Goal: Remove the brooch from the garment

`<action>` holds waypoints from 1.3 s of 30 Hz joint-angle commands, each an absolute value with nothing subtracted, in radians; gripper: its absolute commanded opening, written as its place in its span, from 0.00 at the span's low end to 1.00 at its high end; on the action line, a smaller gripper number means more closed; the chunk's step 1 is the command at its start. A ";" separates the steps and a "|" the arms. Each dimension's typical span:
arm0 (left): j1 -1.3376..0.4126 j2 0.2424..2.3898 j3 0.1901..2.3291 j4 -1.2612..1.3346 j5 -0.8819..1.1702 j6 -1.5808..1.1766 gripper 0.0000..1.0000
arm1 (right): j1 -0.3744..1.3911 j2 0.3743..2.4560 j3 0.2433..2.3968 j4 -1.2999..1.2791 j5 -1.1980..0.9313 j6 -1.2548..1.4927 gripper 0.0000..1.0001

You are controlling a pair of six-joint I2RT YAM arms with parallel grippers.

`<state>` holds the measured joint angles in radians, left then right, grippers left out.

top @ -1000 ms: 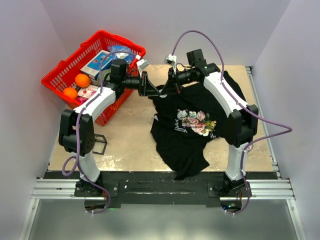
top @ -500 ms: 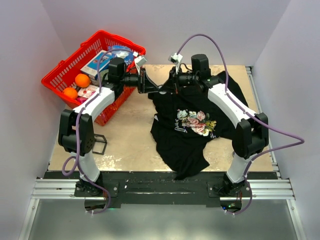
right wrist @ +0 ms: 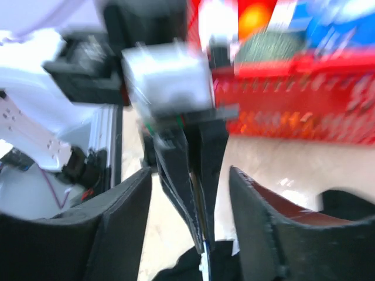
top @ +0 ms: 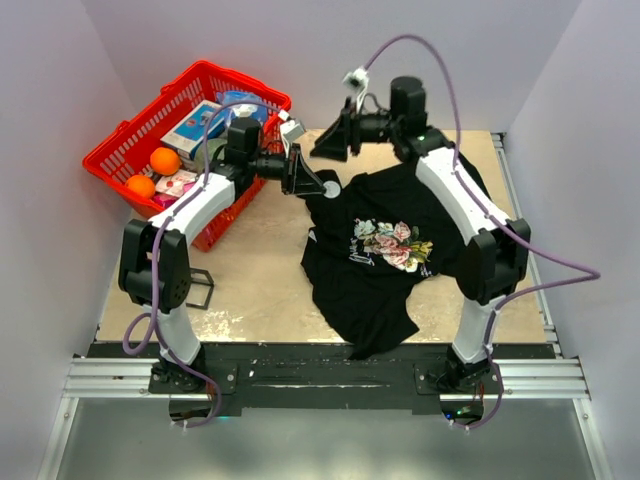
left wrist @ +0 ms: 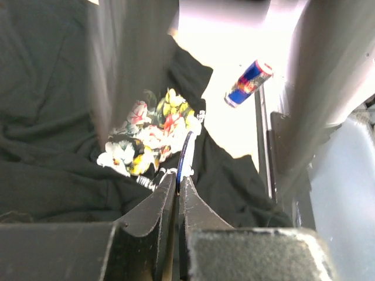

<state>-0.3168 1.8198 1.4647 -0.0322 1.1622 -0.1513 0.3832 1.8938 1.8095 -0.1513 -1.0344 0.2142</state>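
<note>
The garment, a black T-shirt with a floral print, lies crumpled on the table and fills the left wrist view. My left gripper is shut on the brooch, a thin blue-rimmed disc seen edge-on just past its fingertips, in the air above the shirt. The brooch does not touch the cloth. My right gripper hangs open above, holding nothing. In its view the left gripper's shut fingers and the brooch show between its jaws.
A red basket with oranges and boxes stands at the back left, just behind the left arm. A blue-and-silver drink can lies on the table beyond the shirt. The table's right edge rail runs close to the shirt.
The right gripper has opened and lifted up and back from the brooch. The left gripper stays shut on the brooch and has shifted slightly right.
</note>
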 commanded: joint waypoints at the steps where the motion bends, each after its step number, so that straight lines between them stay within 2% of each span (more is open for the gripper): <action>1: -0.316 1.787 1.497 -0.161 1.131 -0.005 0.00 | 0.298 1.847 2.028 -0.223 -1.106 0.229 0.62; 5: -0.316 1.778 1.505 -0.241 1.091 0.096 0.00 | 0.221 1.815 1.971 -0.350 -1.039 0.105 0.72; 7: -0.316 1.772 1.512 -0.276 1.077 0.135 0.00 | 0.210 1.764 1.875 -0.376 -0.964 0.033 0.81; 8: -0.316 1.769 1.514 -0.288 1.065 0.149 0.00 | 0.209 1.746 1.843 -0.389 -0.842 0.006 0.86; 9: -0.318 1.764 1.517 -0.299 1.060 0.179 0.00 | 0.212 1.715 1.809 -0.391 -0.787 -0.065 0.94; 10: -0.318 1.763 1.519 -0.329 1.054 0.196 0.00 | 0.209 1.698 1.734 -0.371 -0.726 -0.077 0.98; 12: -0.319 1.756 1.525 -0.365 1.019 0.266 0.00 | 0.212 1.680 1.674 -0.367 -0.566 -0.112 0.99; 15: -0.319 1.741 1.526 -0.429 0.973 0.357 0.00 | 0.212 1.664 1.589 -0.365 -0.448 -0.124 0.99; 23: -0.310 1.674 1.509 -0.659 0.890 0.555 0.00 | 0.212 1.640 1.485 -0.354 -0.474 -0.081 0.99; 28: -0.298 1.645 1.542 -1.030 0.789 0.807 0.00 | 0.212 1.655 1.488 -0.351 -0.488 -0.072 0.99; 33: -0.249 1.478 1.418 -1.178 0.508 1.038 0.00 | 0.212 1.680 1.506 -0.345 -0.495 -0.064 0.99; 39: -0.146 1.310 1.172 -1.203 0.206 1.218 0.00 | 0.212 1.715 1.511 -0.325 -0.535 -0.022 0.99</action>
<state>-0.2008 1.3998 1.2842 -1.1133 0.4477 1.0290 0.2104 1.6974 1.4807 -0.3748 -0.4969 -0.0593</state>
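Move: My left hand already holds the brooch; the likely set-down place, bare table, is about 22 cm to its left, 10 cm back and 18 cm below. From that hand the black frame lies about 28 cm left and 15 cm back, the red basket about 30 cm left and 13 cm ahead, the garment's middle some 18 cm right and 2 cm back. From my empty right hand, the brooch is about 8 cm below, 2 cm back and 1 cm right. Keeping the brooch pinched in my left fingertips, I first sink almost straight down, then sweep left and back, away from the garment towards the bare table by the black frame, about 20 cm left overall, tipping the fingers some 55 degrees downward. My empty right hand opens wide, rises and swings right, then drops over the garment's far part, turns clockwise and stays there. ##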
